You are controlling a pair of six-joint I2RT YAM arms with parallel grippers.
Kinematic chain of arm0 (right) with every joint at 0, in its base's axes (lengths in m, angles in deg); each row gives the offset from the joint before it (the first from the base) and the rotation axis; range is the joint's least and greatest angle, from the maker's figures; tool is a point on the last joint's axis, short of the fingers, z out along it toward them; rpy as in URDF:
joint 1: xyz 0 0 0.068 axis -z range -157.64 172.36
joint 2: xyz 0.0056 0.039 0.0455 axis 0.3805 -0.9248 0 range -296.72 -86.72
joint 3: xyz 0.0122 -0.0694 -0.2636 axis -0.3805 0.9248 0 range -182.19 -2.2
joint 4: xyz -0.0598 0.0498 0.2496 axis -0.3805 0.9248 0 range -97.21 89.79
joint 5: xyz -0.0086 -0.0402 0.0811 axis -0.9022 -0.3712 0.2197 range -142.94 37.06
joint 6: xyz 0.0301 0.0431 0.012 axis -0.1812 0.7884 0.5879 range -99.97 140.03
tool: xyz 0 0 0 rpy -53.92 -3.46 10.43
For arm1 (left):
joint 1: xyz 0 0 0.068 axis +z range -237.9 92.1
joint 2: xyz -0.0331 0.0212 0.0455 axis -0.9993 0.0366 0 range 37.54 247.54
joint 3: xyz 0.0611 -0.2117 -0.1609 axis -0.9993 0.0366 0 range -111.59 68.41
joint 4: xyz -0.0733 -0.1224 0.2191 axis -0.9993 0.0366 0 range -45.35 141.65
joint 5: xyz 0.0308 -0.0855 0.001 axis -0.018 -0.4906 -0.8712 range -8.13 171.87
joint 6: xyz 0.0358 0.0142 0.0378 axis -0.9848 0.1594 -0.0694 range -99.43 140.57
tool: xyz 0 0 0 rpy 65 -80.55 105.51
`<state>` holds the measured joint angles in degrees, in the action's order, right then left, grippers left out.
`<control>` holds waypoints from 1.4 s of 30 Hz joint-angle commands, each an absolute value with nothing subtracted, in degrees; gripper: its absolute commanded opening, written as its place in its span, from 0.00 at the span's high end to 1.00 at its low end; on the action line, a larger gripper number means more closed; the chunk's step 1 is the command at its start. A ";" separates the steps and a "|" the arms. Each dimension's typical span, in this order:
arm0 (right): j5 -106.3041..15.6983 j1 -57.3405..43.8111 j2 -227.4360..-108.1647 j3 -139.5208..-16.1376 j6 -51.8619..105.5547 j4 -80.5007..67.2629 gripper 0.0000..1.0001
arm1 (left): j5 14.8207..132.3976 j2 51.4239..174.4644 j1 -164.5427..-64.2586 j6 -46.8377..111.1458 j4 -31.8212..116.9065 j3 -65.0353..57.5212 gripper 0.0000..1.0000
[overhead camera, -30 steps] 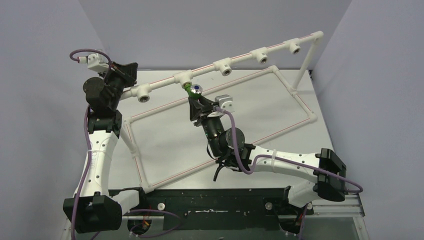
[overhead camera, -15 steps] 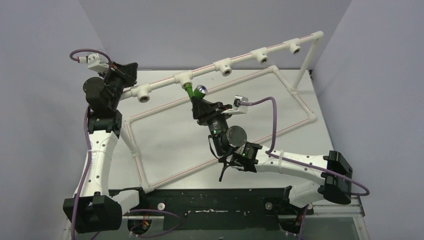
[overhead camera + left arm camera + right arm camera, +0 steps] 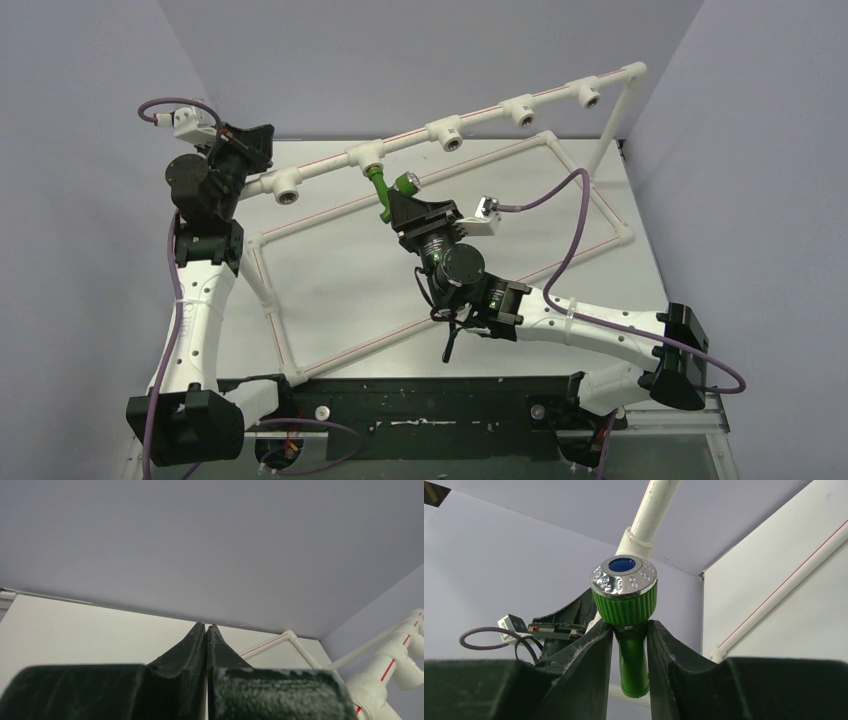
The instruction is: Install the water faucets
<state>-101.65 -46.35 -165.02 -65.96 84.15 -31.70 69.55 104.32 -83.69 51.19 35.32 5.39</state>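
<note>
The green water faucet hangs under a white tee fitting on the raised pipe rail, its threaded end at the tee. My right gripper is shut on it. In the right wrist view the fingers clamp the green stem just below the ribbed knob with the silver and blue cap. My left gripper sits by the left end of the rail, shut on nothing, its tips pressed together.
The rail carries more white tees with bare sockets. A white pipe frame with red lines lies on the table below. A purple cable loops off my right wrist.
My right wrist has rolled with the faucet in its grip. The faucet turned at the tee, its capped knob swinging right and its spout now pointing down. The left arm held still.
</note>
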 commanded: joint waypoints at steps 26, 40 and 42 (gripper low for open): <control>-99.25 -44.89 -156.39 -63.40 77.75 -27.92 0.30 | 70.11 111.45 -83.07 50.37 54.67 12.38 1.00; -82.56 -43.76 -149.81 -62.70 38.25 -28.79 0.23 | 70.03 111.96 -83.09 50.39 54.76 12.31 1.00; -78.30 -43.52 -149.74 -64.52 28.85 -26.96 0.23 | 69.88 112.12 -83.07 50.44 54.76 12.27 1.00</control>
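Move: The right hand's fingers are still shut on the green faucet, whose middle is about 2 cm ahead, 1 cm left and at finger height. The tee that the faucet is mounted in is some 6 cm ahead, 5 cm left and 4 cm up. At about the tee's height, the empty left-end tee is roughly 20 cm left and level with the hand, and the third tee 11 cm ahead and 9 cm right. From the left hand the faucet is about 13 cm back and 22 cm right, at similar height. The right hand stays on the faucet briefly, then spreads its fingers from a narrow grip to about three-quarters open and lets go of the faucet body while dipping not quite 1 cm. It draws off to the right by about 4.5 cm, then also back and up a couple of centimetres each, clear of the faucet, while the wrist rolls some 30 degrees, left side down, and tips the fingers upward. ##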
